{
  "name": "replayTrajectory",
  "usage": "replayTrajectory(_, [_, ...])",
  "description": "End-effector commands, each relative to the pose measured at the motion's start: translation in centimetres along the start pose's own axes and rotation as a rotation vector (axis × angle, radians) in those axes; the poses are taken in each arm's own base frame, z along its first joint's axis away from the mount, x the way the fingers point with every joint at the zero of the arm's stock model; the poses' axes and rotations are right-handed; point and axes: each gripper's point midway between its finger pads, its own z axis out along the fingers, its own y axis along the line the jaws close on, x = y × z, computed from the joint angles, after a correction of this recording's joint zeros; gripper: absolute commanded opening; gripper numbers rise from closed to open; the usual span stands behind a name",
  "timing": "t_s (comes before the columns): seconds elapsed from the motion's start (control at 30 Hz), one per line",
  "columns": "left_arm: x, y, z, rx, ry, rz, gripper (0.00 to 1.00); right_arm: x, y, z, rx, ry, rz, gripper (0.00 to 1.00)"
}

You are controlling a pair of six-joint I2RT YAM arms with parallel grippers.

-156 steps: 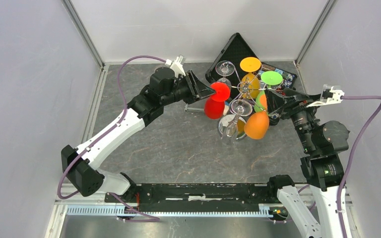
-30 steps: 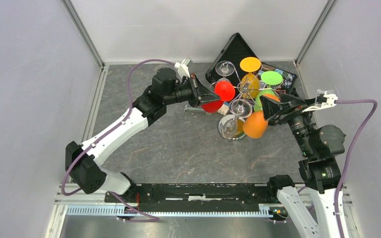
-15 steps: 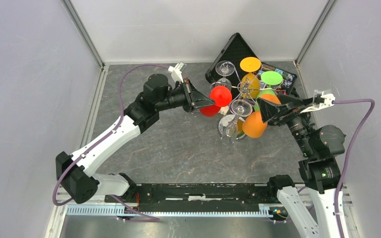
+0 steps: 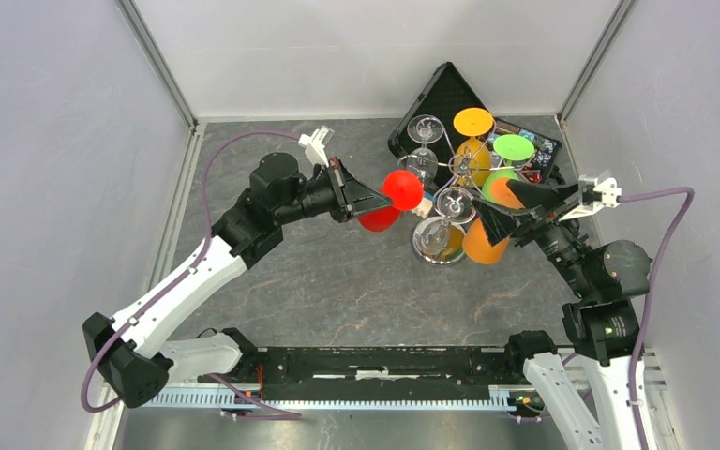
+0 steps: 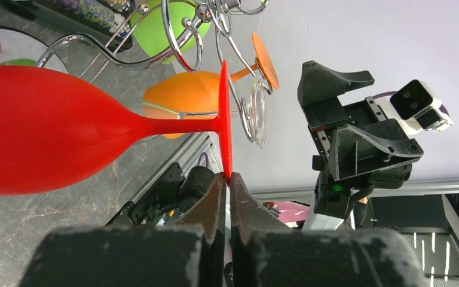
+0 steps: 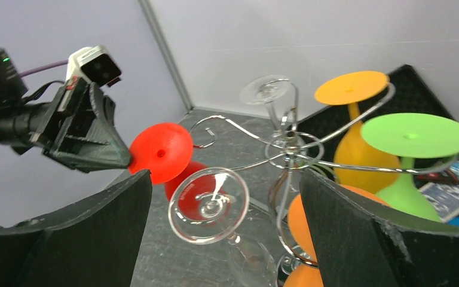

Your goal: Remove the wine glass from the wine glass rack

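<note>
My left gripper (image 4: 383, 196) (image 5: 228, 177) is shut on the rim of the red wine glass's (image 4: 400, 190) (image 5: 66, 128) (image 6: 161, 152) foot. The glass hangs upside down, its bowl low over the floor. Its foot sits just left of the wine glass rack's (image 4: 457, 169) (image 6: 287, 142) (image 5: 179, 42) curled silver arms, apart from them in the right wrist view. My right gripper (image 4: 493, 199) (image 6: 226, 179) stands wide open at the rack's right side. A clear glass (image 6: 209, 204) hanging on the rack shows between its fingers, untouched.
Orange (image 4: 473, 122) (image 6: 351, 88), green (image 4: 514, 147) (image 6: 415, 135) and clear (image 4: 426, 127) glasses hang upside down on the rack. A black case (image 4: 445, 94) lies behind it by the back wall. Grey walls close in the left, back and right.
My left arm has drawn the red glass leftward, away from the rack's arm. My right gripper has slid left toward the rack's middle, still open.
</note>
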Motion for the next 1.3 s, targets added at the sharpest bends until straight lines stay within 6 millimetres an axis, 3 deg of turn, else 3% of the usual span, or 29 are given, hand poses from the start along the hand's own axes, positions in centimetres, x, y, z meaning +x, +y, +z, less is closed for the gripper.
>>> replayTrajectory(0.0, [0.1,-0.5,-1.4,0.011,-0.030,0.032,0.02,0.1,3.8,-0.3,-0.237,-0.011,-0.050,0.98])
replayTrajectory(0.27, [0.9,-1.3,-4.1,0.029,-0.061,0.008,0.02,0.8,9.7,-3.4,-0.624,-0.068,-0.029,0.98])
replayTrajectory(0.43, [1.3,-2.2,-5.9,0.038,-0.070,0.000,0.02,0.8,10.4,-4.2,-0.671,-0.092,0.006,0.98])
replayTrajectory(0.57, [1.3,-3.1,-6.8,0.062,-0.086,-0.019,0.02,0.3,10.1,-3.2,-0.653,-0.070,0.030,0.98])
replayTrajectory(0.67, [1.0,-3.7,-7.0,0.071,-0.096,-0.033,0.02,-0.6,8.7,-0.5,-0.559,-0.012,0.069,0.98])
replayTrajectory(0.73, [0.5,-4.4,-7.0,0.086,-0.107,-0.041,0.02,-2.2,8.1,1.6,-0.511,0.028,0.033,0.98])
replayTrajectory(0.87, [-1.0,-6.8,-6.7,0.140,-0.133,-0.045,0.02,-4.2,8.7,3.9,-0.548,0.027,-0.029,0.98])
replayTrajectory(1.0, [-2.5,-9.3,-6.7,0.188,-0.159,-0.051,0.02,-3.4,9.3,5.4,-0.621,0.054,-0.068,0.95])
replayTrajectory(1.13, [-3.0,-10.0,-6.8,0.200,-0.172,-0.083,0.02,-2.0,10.8,6.0,-0.706,0.067,-0.169,0.94])
replayTrajectory(1.27, [-3.4,-10.4,-7.3,0.219,-0.200,-0.115,0.02,-1.0,13.8,5.4,-0.857,0.025,-0.266,0.95])
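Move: The left hand already pinches the red wine glass by its base rim; the glass's middle hangs about 8 cm below that hand, 3 cm ahead and 1 cm right, and the rack's hub is some 14 cm right and 6 cm ahead. From the empty right hand the red glass is about 18 cm left, 3 cm ahead and 12 cm lower; the rack hub lies 8 cm ahead and 3 cm left, the front clear glass 6 cm left and 2 cm ahead. Fingers wide open throughout, the right hand draws back about 7 cm while sliding left and turning some 30 degrees counter-clockwise, then goes forward again and up, and on leftward over the rack towards the held red glass, sinking a little at the end, for about 11 cm of leftward travel in all. The left hand keeps its pinch on the base rim, carries the glass back and left away from the rack, then comes slightly forward and lifts it to some 8 cm higher, rolling about 10 degrees. ##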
